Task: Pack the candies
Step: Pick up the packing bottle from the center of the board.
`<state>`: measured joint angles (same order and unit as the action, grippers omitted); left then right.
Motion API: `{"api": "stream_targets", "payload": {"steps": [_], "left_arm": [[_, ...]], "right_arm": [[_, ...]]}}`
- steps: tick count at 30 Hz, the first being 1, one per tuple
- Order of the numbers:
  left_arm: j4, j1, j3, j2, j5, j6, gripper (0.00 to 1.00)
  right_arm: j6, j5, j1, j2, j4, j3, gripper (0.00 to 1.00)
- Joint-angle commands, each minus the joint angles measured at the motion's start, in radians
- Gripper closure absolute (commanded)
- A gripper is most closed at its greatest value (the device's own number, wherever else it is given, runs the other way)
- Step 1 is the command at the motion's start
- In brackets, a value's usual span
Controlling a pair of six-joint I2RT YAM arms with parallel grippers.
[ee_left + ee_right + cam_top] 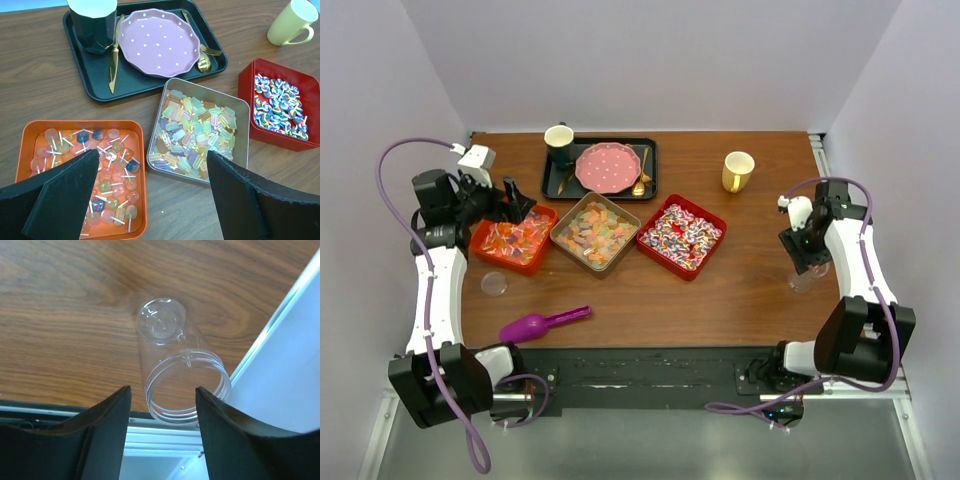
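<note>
The candies lie in three containers: lollipop pieces in an orange tray [510, 241] [82, 165], pastel pieces in a metal tin [595, 232] [200, 132], swirled pieces in a red tray [680, 236] [280, 105]. My left gripper [515, 202] [152, 155] hangs open above the orange tray, holding nothing. At the table's right edge stands a clear empty jar [803, 281] [172, 355], mouth up. My right gripper [808, 262] [162, 390] straddles its rim, a gap showing at the left finger.
A black tray [553, 186] at the back holds a pink dotted plate [610, 167], a dark cup [559, 145] and gold cutlery. A yellow mug [738, 171] stands to the right of it. A purple scoop [540, 323] and a clear lid [494, 284] lie near the front left.
</note>
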<state>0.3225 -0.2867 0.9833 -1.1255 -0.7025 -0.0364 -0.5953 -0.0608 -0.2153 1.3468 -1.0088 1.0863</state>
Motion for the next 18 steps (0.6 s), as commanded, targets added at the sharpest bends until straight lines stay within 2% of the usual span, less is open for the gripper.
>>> {"api": "stream_targets", "payload": {"steps": [1,5,9,14,18], "left_arm": [[-0.028,-0.003,-0.008,-0.011,0.001,0.007,0.07],[-0.023,-0.003,-0.003,-0.017,0.006,0.004,0.07],[-0.020,-0.005,0.008,-0.028,0.001,-0.002,0.07],[-0.033,-0.003,0.012,-0.042,0.003,-0.005,0.08],[-0.033,-0.003,0.008,-0.037,0.000,-0.016,0.08]], "right_arm": [[-0.067,0.021,-0.002,0.008,0.039,-0.031,0.48],[-0.095,0.044,-0.001,-0.009,0.058,-0.065,0.55],[-0.116,0.079,-0.001,-0.029,0.032,-0.077,0.73],[-0.158,0.122,0.005,-0.086,0.001,-0.083,0.82],[-0.167,0.165,0.105,-0.146,-0.083,-0.043,0.89]]}}
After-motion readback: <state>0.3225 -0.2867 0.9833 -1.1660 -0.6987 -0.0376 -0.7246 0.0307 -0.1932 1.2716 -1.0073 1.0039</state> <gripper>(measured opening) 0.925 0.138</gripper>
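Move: The packing bottle, clear and standing open end up, is right under the right gripper: its middle about 3 cm to the right, 1 cm back and some 6 cm down. The red candy tray stands about 26 cm to that gripper's left and 10 cm farther out; the yellow mug is about 24 cm ahead and 13 cm left. From the left gripper, the bottle lies roughly 63 cm right and 11 cm back. Lower the half-open right gripper about 2.5 cm onto the bottle's rim, easing back a centimetre, and close the fingers nearly shut as you go so the tips pinch the left side of the rim wall. Then draw it up 1.5 cm and 2 cm to the left, turning some 10 degrees counter-clockwise in all. ##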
